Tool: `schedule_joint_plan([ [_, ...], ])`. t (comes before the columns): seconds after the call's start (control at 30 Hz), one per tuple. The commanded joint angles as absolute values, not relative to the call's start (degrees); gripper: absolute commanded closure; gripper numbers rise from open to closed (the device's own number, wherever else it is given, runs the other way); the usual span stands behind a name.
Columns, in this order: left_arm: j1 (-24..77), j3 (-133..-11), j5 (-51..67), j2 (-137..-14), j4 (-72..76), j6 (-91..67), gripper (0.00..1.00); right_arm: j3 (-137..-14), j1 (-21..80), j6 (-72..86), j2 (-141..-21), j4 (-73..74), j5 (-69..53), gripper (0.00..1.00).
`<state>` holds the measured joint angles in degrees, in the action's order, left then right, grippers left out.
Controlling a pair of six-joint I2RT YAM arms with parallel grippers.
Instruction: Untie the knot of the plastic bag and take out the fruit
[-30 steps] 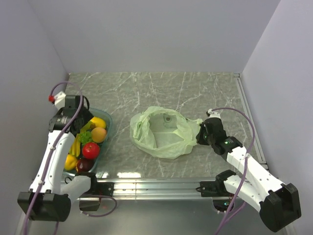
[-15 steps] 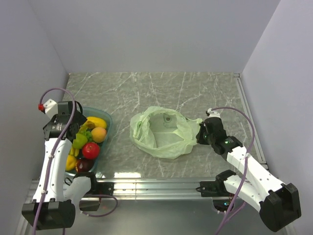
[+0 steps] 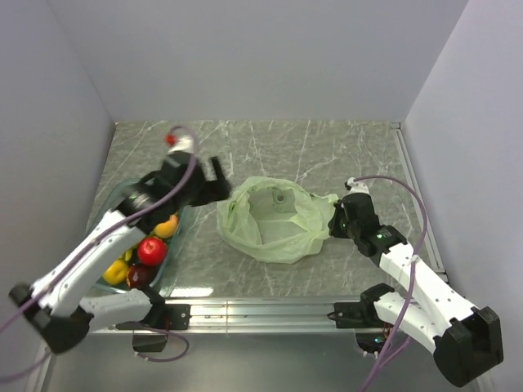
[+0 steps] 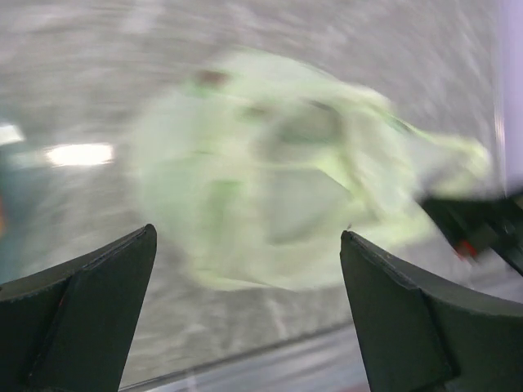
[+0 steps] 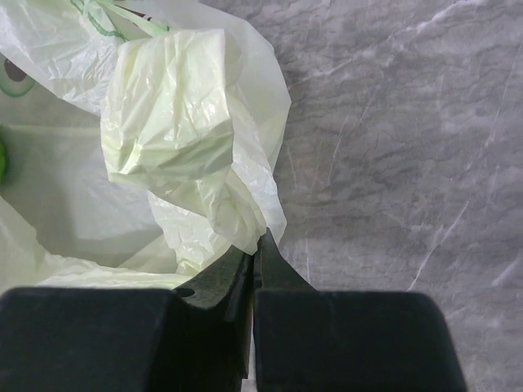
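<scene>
The pale green plastic bag [image 3: 274, 224] lies mid-table with its mouth gaping open, and no knot is in view. My right gripper [image 3: 333, 222] is shut on the bag's right edge, a bunched fold [image 5: 233, 208] pinched at the tips of the right gripper [image 5: 260, 238]. My left gripper [image 3: 219, 178] hovers open and empty just left of the bag. In the blurred left wrist view, the bag [image 4: 270, 171] shows beyond the left gripper [image 4: 247, 233]. Fruit lies in the tray at left, among it a red apple [image 3: 151, 250].
The teal transparent tray [image 3: 110, 214] sits at the table's left edge, partly under my left arm, and holds several fruits. Grey walls close in on the left, back and right. A metal rail [image 3: 261, 309] runs along the near edge.
My left gripper opened wide over the tray, then swung right and forward towards the bag. The right gripper and the bag stayed put.
</scene>
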<state>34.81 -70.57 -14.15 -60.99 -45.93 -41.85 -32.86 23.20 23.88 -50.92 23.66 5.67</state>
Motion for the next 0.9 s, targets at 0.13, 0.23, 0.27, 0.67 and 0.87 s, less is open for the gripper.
schedule_joint_plan([
  [0.13,57.1,-90.1,-18.9,-87.2,-45.0,-40.8,0.01,-35.1,22.9,23.5,-49.2,23.6,7.9,1.0],
  [0.23,59.8,-98.2,-24.3,-98.8,-52.6,-42.3,0.07,-35.1,22.9,23.8,-48.2,24.0,8.0,1.0],
  [0.27,60.1,-102.0,-26.4,-101.2,-54.6,-43.3,0.09,-35.1,22.9,23.8,-47.6,24.3,8.0,1.0],
  [0.67,57.1,-81.8,-42.7,-102.0,-59.0,-59.6,0.31,-36.1,24.0,24.8,-44.8,26.8,7.1,1.0],
  [0.87,50.0,-63.7,-38.3,-91.3,-48.7,-65.0,0.3,-37.7,25.0,24.1,-44.1,28.6,7.2,1.0],
])
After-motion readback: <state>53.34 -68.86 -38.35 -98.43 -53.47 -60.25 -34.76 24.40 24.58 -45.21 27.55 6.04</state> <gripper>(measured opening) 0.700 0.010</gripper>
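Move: The open, emptied-looking plastic bag lies with its middle about 17 cm to the right of the left hand, 2 cm farther out and some 22 cm below; its left rim is only about 5 cm right and 1 cm ahead. The fruit tray stands roughly 21 cm left and 2 cm back, with the tomato 17 cm left and 7 cm back. The right hand holds the bag's right corner; the bag's middle is 17 cm left of it, 3 cm ahead. Towards the bag's mouth the left hand first swings right about 20 cm, then sinks some 20 cm and sweeps back left about 18 cm against the bag's left side, where the plastic comes to lie over a finger. It rolls its left side up some 35 degrees, tips further down and partly closes the fingers. The right hand keeps its pinch on the corner and lifts slightly. ##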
